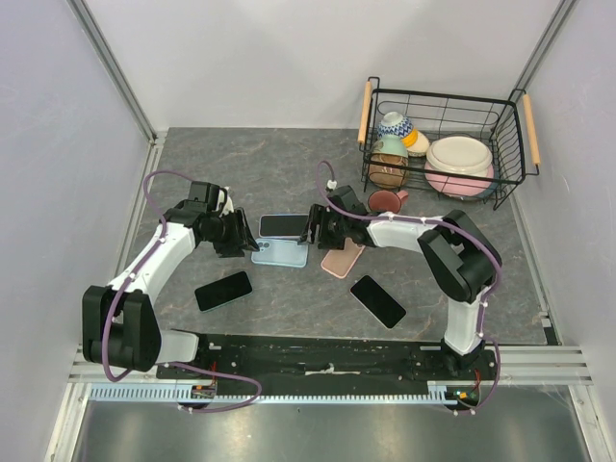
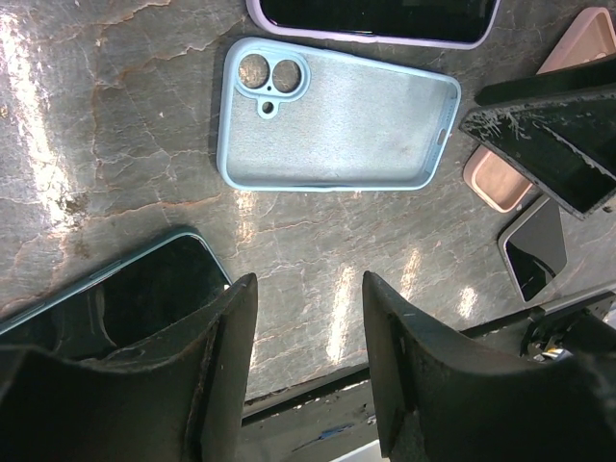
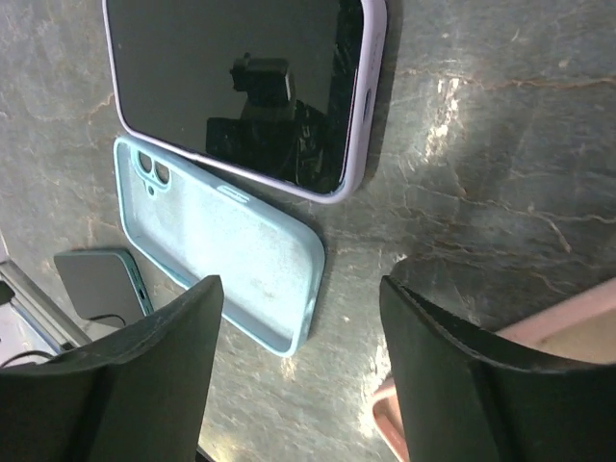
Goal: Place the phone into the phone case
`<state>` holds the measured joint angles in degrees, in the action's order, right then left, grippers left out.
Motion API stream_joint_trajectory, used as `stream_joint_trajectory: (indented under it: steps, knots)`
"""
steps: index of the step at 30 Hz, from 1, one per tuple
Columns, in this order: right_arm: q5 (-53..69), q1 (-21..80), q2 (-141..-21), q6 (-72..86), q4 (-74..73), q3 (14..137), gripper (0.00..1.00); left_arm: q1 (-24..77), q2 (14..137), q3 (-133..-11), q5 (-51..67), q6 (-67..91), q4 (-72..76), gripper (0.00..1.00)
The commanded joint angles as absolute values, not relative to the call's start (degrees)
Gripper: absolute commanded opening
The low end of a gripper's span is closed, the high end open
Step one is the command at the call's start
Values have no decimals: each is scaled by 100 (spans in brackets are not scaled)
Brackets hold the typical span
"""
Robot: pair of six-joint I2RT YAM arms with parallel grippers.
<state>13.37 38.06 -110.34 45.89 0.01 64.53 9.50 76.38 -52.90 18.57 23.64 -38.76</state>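
An empty light-blue phone case lies open side up mid-table. Right behind it rests a phone in a lilac case, screen up. A bare black phone lies at the near left, another black phone at the near right. My left gripper hovers open at the blue case's left end, nothing between its fingers. My right gripper stands open just right of the blue case, empty.
A pink phone case lies under the right arm's wrist. A small brown cup sits in front of a black wire basket of bowls and plates at the back right. Grey walls enclose the table.
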Motion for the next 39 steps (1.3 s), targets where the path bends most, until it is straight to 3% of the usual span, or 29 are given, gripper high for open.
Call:
stream_joint_trajectory:
  steps: [1,6,26,39]
  knots:
    - [1036,3788,-10556,4149,-465,6548,83,958,7673,-5467,2004,2109,-3700,54]
    - [1265,3788,-9864,3920,-396,6425,98,949,7699,-5449,2074,2066,-3691,54]
    - [1002,3586,-8245,4140,-826,5327,98,1081,7822,-5045,3322,2197,-2848,56]
    - [378,2743,-6409,4306,-2651,4017,98,2687,9332,-5923,3366,2593,-2347,56]
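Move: Back and to the right of the right hand, some 15 cm back and 18 cm right, about 3 cm lower, lies the right-hand black phone. The peach case is about 8 cm right and 1 cm back, the empty blue phone case 8 cm left and 1 cm back, and the purple-cased phone 6 cm ahead and 7 cm left. From the left hand the black phone is roughly 34 cm right, 10 cm back and 10 cm below; the blue case is 8 cm right and 3 cm ahead. Leaving the blue case's right end, the right hand opens its already parted fingers wide and climbs about 12 cm, then swings right and back, sinking some 5 cm, past the near part of the peach case towards the black phone. The left hand, half open, slides about 10 cm right over the blue case, slowly then faster, dipping late and turning some 20 degrees clockwise. ##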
